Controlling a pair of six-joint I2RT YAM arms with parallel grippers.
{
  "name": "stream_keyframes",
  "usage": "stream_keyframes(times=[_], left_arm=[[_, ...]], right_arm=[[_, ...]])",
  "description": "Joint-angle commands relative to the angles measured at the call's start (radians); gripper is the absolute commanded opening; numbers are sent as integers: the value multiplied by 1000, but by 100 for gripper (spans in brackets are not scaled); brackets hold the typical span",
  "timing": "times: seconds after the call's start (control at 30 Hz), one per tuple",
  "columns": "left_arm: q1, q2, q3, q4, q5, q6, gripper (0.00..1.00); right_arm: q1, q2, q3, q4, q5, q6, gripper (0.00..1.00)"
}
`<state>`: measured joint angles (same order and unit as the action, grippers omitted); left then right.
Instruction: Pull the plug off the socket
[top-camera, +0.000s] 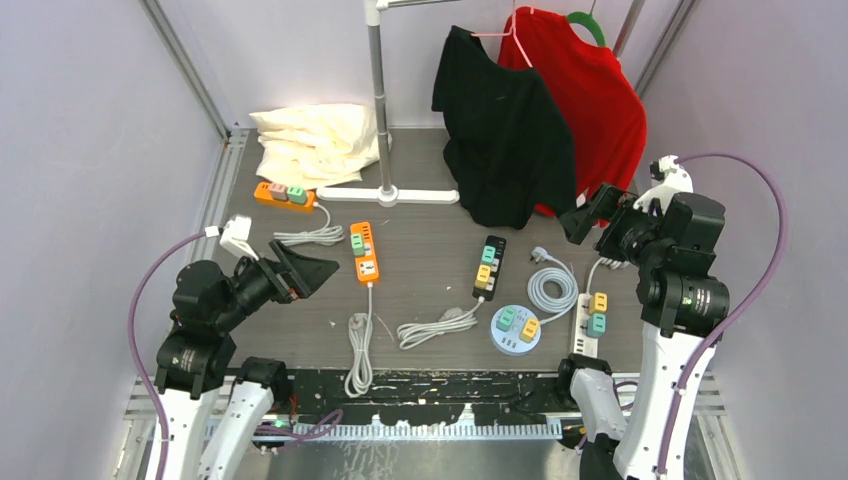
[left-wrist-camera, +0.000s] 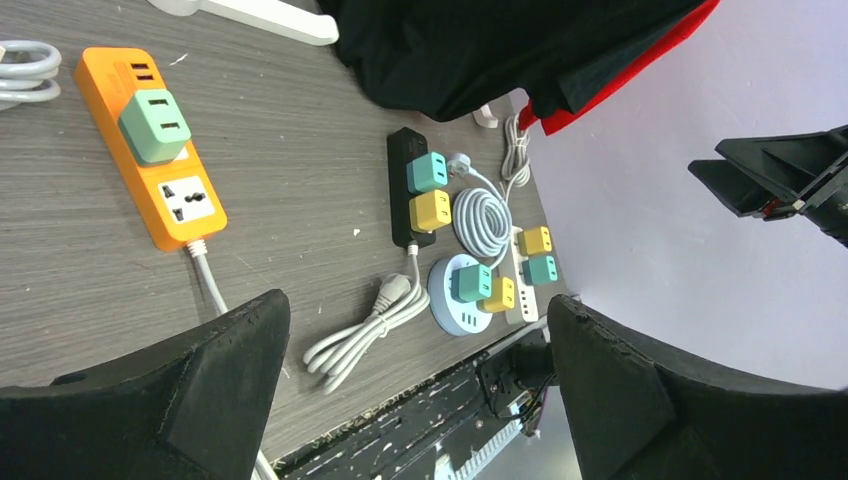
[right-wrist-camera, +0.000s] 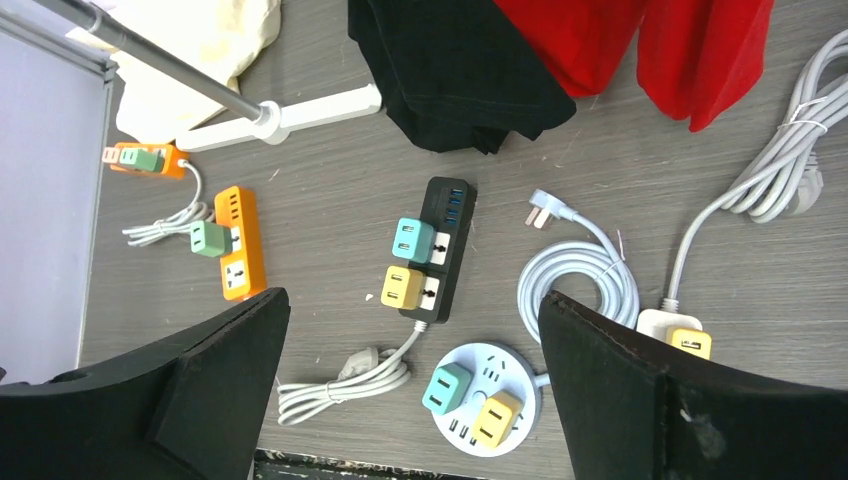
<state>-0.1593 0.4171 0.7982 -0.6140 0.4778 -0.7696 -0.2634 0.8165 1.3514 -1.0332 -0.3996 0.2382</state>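
Several power strips with plugs lie on the grey table (top-camera: 430, 215). An orange socket strip (top-camera: 365, 254) carries a green plug (top-camera: 357, 243). A black strip (top-camera: 489, 267) holds a teal plug (right-wrist-camera: 411, 240) and a yellow plug (right-wrist-camera: 402, 288). A round pale-blue socket (top-camera: 515, 329) and a white strip (top-camera: 588, 325) each carry a teal and a yellow plug. My left gripper (top-camera: 310, 270) hangs open above the table left of the orange strip, nothing between its fingers (left-wrist-camera: 240, 350). My right gripper (top-camera: 590, 215) is open high at the right, holding nothing.
A small orange strip (top-camera: 284, 194) lies at the back left beside cream cloth (top-camera: 315, 140). The rack's white base (top-camera: 390, 193) and pole stand behind. A black shirt (top-camera: 505, 130) and a red shirt (top-camera: 600, 100) hang down to the table. Coiled white cables (top-camera: 552, 288) lie between the strips.
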Motion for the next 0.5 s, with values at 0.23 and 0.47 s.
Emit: stream_keyframes(times=[0.23, 0.47], left_arm=[[-7, -20, -39, 42, 68, 6, 100], [-8, -21, -125, 118, 107, -61, 100]], right_arm=[[6, 13, -67, 43, -93, -43, 100], [8, 51, -176, -30, -332, -328, 100]])
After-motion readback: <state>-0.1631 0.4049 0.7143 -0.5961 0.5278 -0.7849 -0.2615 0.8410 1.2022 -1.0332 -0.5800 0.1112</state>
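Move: The black socket's yellow plug lies about 17 cm left of the right hand, 2 cm ahead and some 30 cm below, with its teal plug 5 cm beyond the yellow one. At table height too, the round socket sits about 9 cm left and 9 cm back of the right hand. From the left hand, the yellow plug is about 33 cm right, 7 cm ahead and 26 cm down; the orange socket is 12 cm ahead, 5 cm right. Open right hand sinks about 5 cm and swings left towards the black socket; open left hand also lowers slightly. ##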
